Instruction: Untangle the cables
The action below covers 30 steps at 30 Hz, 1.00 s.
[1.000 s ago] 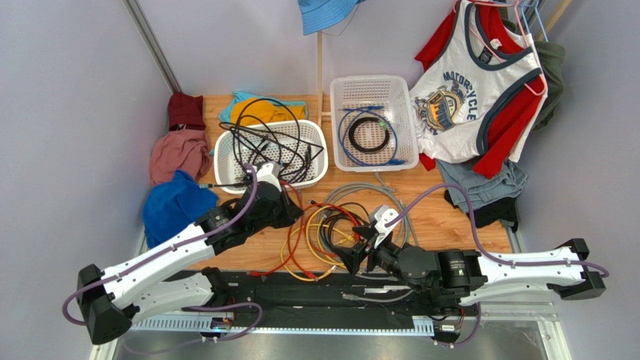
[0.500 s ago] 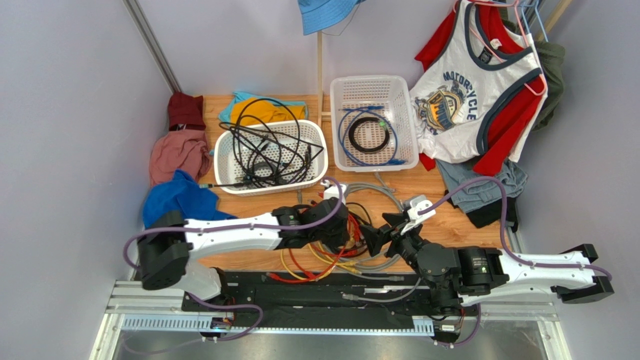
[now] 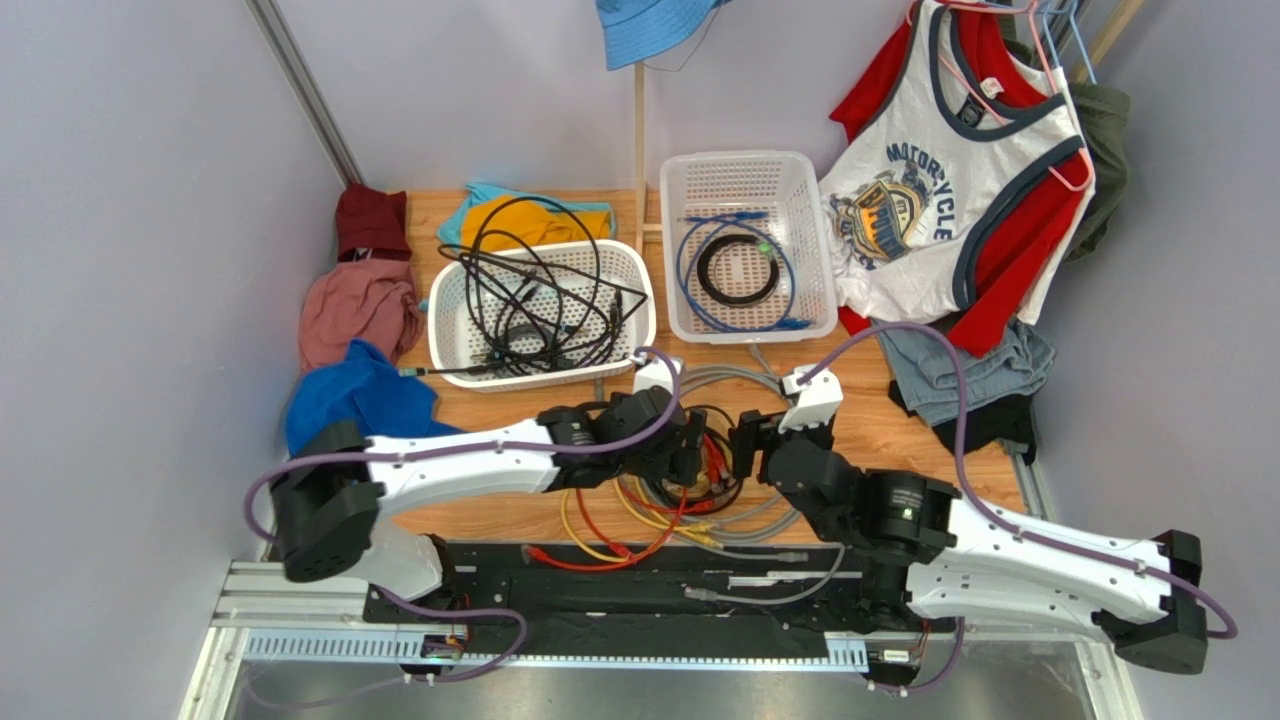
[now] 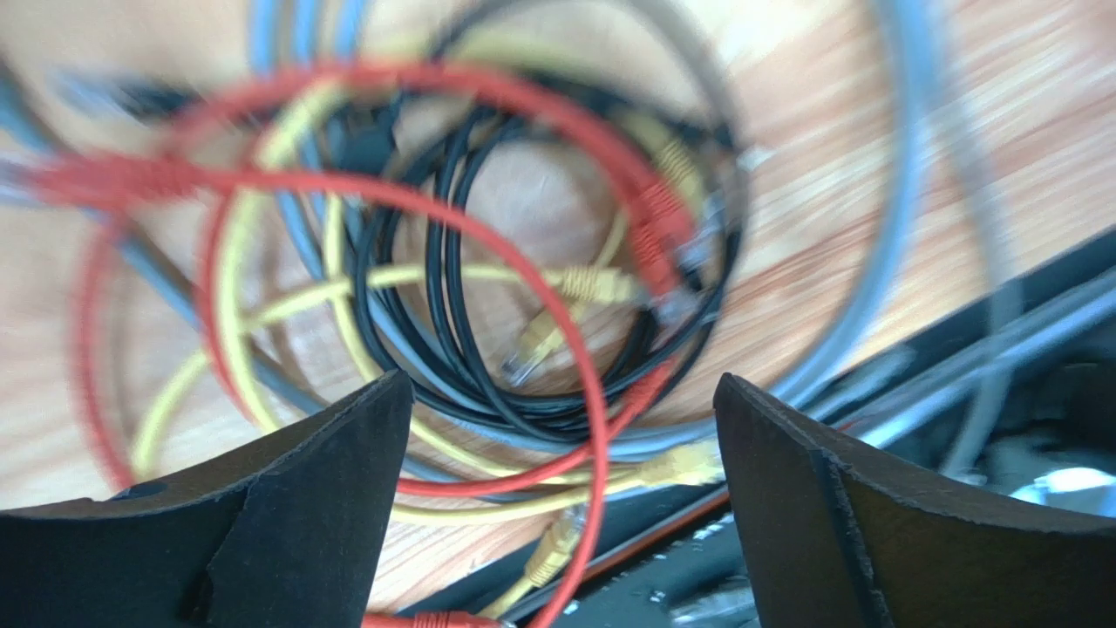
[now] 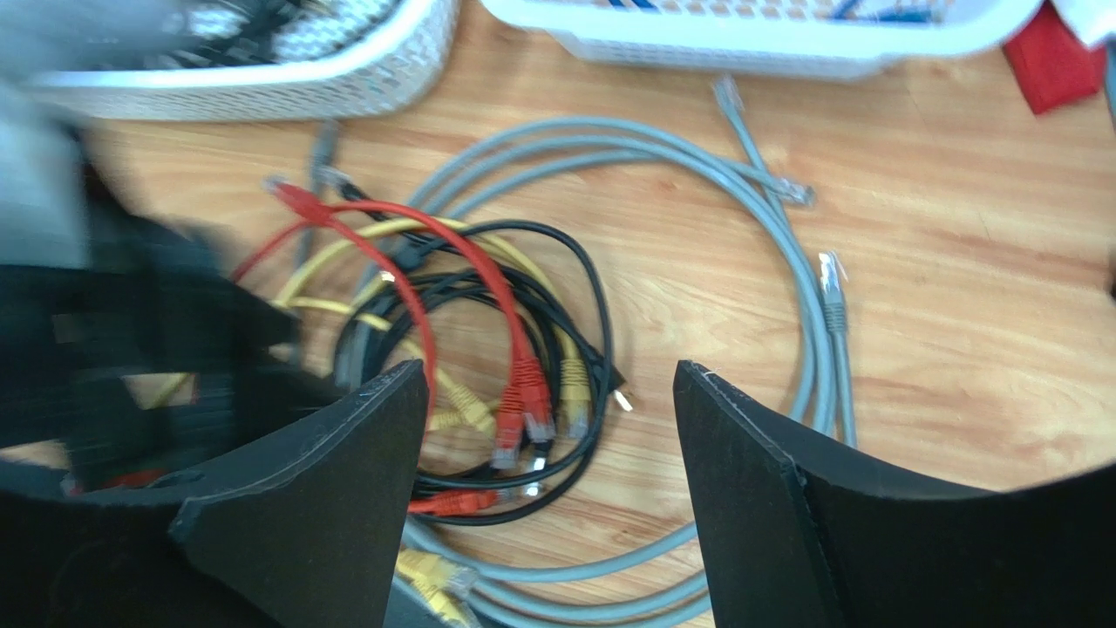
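Observation:
The cables (image 3: pixel 616 518) lie in a tangled pile on the wooden table between the two arms: red, yellow and black loops inside wider grey loops. My left gripper (image 3: pixel 700 450) hangs open just above the pile. In the left wrist view the cables (image 4: pixel 576 281) show blurred between its spread fingers (image 4: pixel 561 406), which hold nothing. My right gripper (image 3: pixel 742 447) faces it from the right, also open. In the right wrist view its jaws (image 5: pixel 548 380) stand apart above the black coil with red and yellow plug ends (image 5: pixel 524 393), grey loops (image 5: pixel 616 131) beyond.
A white basket (image 3: pixel 445 323) with black cords stands at back left. A second white basket (image 3: pixel 672 240) holds a blue cord and a black coil. Clothes lie piled at the left (image 3: pixel 346 413) and right (image 3: pixel 962 375), and a shirt (image 3: pixel 932 195) hangs at right. A black rail (image 3: pixel 631 578) runs along the near edge.
My left arm has moved a little farther over the pile, and its gripper has gone from shut to open. My right gripper has moved to the pile's right side.

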Tool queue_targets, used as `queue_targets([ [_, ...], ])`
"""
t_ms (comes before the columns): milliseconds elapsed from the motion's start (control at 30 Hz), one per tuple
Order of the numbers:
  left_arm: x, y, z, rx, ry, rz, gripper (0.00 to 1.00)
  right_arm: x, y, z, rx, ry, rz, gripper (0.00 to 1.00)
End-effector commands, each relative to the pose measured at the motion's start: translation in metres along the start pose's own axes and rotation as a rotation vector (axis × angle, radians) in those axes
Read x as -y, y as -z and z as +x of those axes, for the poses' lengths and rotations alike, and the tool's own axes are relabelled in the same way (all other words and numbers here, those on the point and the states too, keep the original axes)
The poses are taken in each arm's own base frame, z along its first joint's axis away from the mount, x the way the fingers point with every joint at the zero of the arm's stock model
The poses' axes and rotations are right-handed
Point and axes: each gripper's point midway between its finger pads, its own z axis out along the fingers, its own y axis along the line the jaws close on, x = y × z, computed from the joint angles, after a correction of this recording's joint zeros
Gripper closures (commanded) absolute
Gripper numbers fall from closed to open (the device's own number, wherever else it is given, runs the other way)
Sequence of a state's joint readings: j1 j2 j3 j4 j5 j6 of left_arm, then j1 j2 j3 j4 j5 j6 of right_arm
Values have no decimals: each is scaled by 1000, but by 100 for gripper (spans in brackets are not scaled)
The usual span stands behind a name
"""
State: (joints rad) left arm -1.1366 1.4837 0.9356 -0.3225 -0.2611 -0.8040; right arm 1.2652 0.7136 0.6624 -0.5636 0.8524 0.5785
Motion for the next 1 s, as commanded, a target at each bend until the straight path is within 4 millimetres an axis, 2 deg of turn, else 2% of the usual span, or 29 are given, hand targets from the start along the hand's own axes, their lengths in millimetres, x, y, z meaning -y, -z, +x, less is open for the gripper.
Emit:
queue_targets([
  [0,-7,58,-55,221,-16,10,5,7,-26,16,-59,-79,86,26],
  [33,-8,66,-59,245,-18,21,5,7,-32,22,-83,-89,88,25],
  [67,-12,70,-57,252,-16,27,5,16,-42,30,-106,-96,132,25],
  [100,-11,86,-63,291,5,65,5,18,-49,36,-117,-112,134,25],
  [133,-10,91,-65,314,25,88,5,21,-58,44,-159,-143,132,25],
  [167,-14,91,-58,311,31,102,5,22,-65,54,-192,-153,131,25],
  [233,-13,104,-61,351,66,153,6,22,-78,62,-229,-206,116,25],
  [267,-18,101,-53,341,66,153,7,22,-82,64,-235,-214,114,24],
  [400,-25,99,-42,326,81,150,7,16,-103,74,-263,-193,113,25],
  [500,-27,93,-33,296,82,146,7,9,-114,73,-268,-183,104,25],
  [533,-27,92,-32,289,84,145,7,12,-119,83,-298,-168,123,26],
  [600,-29,90,-28,281,84,142,7,11,-126,87,-319,-161,136,28],
  [700,-33,89,-24,277,90,131,7,16,-132,101,-363,-163,163,35],
  [800,-38,88,-21,279,94,120,8,17,-133,111,-383,-167,156,50],
  [833,-40,88,-22,285,101,115,8,14,-133,114,-399,-170,137,61],
  [867,-41,86,-19,280,100,110,8,12,-134,116,-407,-171,129,66],
  [933,-42,86,-19,280,99,110,9,1,-135,120,-430,-186,76,79],
  [967,-43,86,-19,281,103,107,9,-4,-135,124,-444,-189,53,82],
])
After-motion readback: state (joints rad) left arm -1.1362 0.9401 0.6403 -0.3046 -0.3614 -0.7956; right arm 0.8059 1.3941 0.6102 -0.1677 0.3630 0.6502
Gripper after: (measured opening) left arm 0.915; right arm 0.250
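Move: The right hand is going for the right-hand edge of the black cable's coil, about 6 cm ahead, 2 cm to its left and 17 cm below it. The red plugs lie some 4 cm nearer than that edge and 3 cm left of it, and the grey cable's right-hand arc runs roughly 8 cm to its right, level with it. From the left hand, already open, the edge is about 4 cm ahead, 7 cm right and 7 cm below. The right fingertips come down onto the black coil's right edge and close most of the way around its outer strand; the hand has dropped about 16 cm and reached some 6 cm forward, tipping nearly 30 degrees farther downward. The empty left hand, staying open, lifts quickly off the pile, swings left about 7 cm, then sinks part of the way back. ##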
